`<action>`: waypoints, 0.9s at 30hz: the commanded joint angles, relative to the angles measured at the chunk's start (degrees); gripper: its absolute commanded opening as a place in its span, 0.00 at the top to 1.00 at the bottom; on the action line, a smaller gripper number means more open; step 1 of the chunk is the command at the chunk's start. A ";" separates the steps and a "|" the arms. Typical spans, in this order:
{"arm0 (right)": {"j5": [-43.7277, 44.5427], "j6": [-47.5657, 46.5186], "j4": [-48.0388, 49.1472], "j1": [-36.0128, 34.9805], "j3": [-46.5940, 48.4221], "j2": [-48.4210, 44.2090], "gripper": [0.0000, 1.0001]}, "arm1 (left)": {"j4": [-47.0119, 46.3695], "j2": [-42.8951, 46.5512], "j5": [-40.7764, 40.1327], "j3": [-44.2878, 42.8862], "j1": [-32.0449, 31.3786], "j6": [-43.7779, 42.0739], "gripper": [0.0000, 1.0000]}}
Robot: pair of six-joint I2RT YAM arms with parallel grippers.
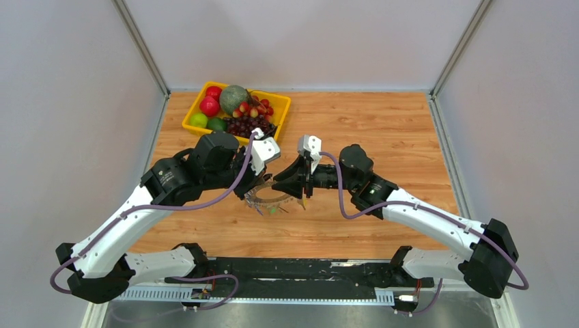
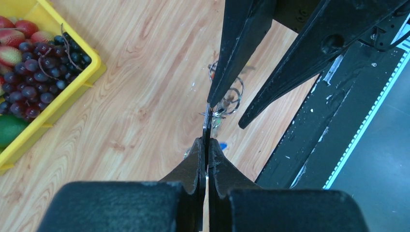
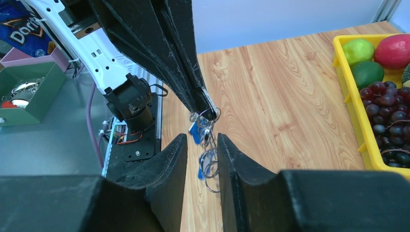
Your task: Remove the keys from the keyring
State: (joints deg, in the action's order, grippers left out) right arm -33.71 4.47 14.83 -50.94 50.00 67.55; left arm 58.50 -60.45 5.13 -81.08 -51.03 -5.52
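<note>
My left gripper is shut on the keyring, a thin silvery ring seen edge-on between its fingertips in the left wrist view. The ring is held well above the table. The keys, with blue heads and small silvery split rings, hang from it in a bunch. My right gripper is open, its fingers on either side of the hanging keys and not touching them. In the top view the right gripper faces the left one across the keyring.
A yellow fruit tray with grapes, limes and apples stands at the back left; its rim shows in the left wrist view and the right wrist view. The black base rail runs along the near edge. A green box sits off the table.
</note>
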 commanded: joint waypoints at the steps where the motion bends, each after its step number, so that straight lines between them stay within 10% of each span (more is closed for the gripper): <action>1: -1.17 -1.73 -0.06 -0.60 2.65 0.92 0.70 | -2.82 0.33 1.52 -3.20 -0.30 -0.88 1.00; 9: -1.69 -2.16 -0.29 -1.43 5.28 3.23 1.00 | -2.94 0.55 2.02 -2.86 -0.30 -0.42 1.00; 27: 8.67 5.34 7.05 -1.18 -1.99 -6.82 1.00 | -4.95 2.45 1.62 2.98 -0.30 1.78 1.00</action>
State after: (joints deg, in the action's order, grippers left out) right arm -27.53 6.00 13.72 -51.94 49.15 63.59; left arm 56.82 -59.31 4.23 -79.57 -51.03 -4.51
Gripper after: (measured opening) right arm 0.008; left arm 0.009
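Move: The metal keyring's near stretch, strung with small split rings, lies between the right hand's parted fingers, about 1 cm left of the hand point, level in height and neither ahead nor back. The closed left fingertips are roughly 3 cm left, 1 cm ahead and 1 cm above. A green key hangs some 3 cm back, 1 cm left and 6 cm down; a yellow one about 2 cm back, 7 cm right and 5 cm down. From the left hand, that stretch is about 2 cm right, 1 cm back and 1 cm below. The keyring's wire and small rings are taken close beside the left fingertips: the right hand edges about 1 cm left while its third-open fingers shut on them. Keeping its pinch, it then draws back right about 2 cm, away from the left hand, rising some 1.5 cm and turning about 5 degrees clockwise. The left hand stays put, still pinching the keyring. ##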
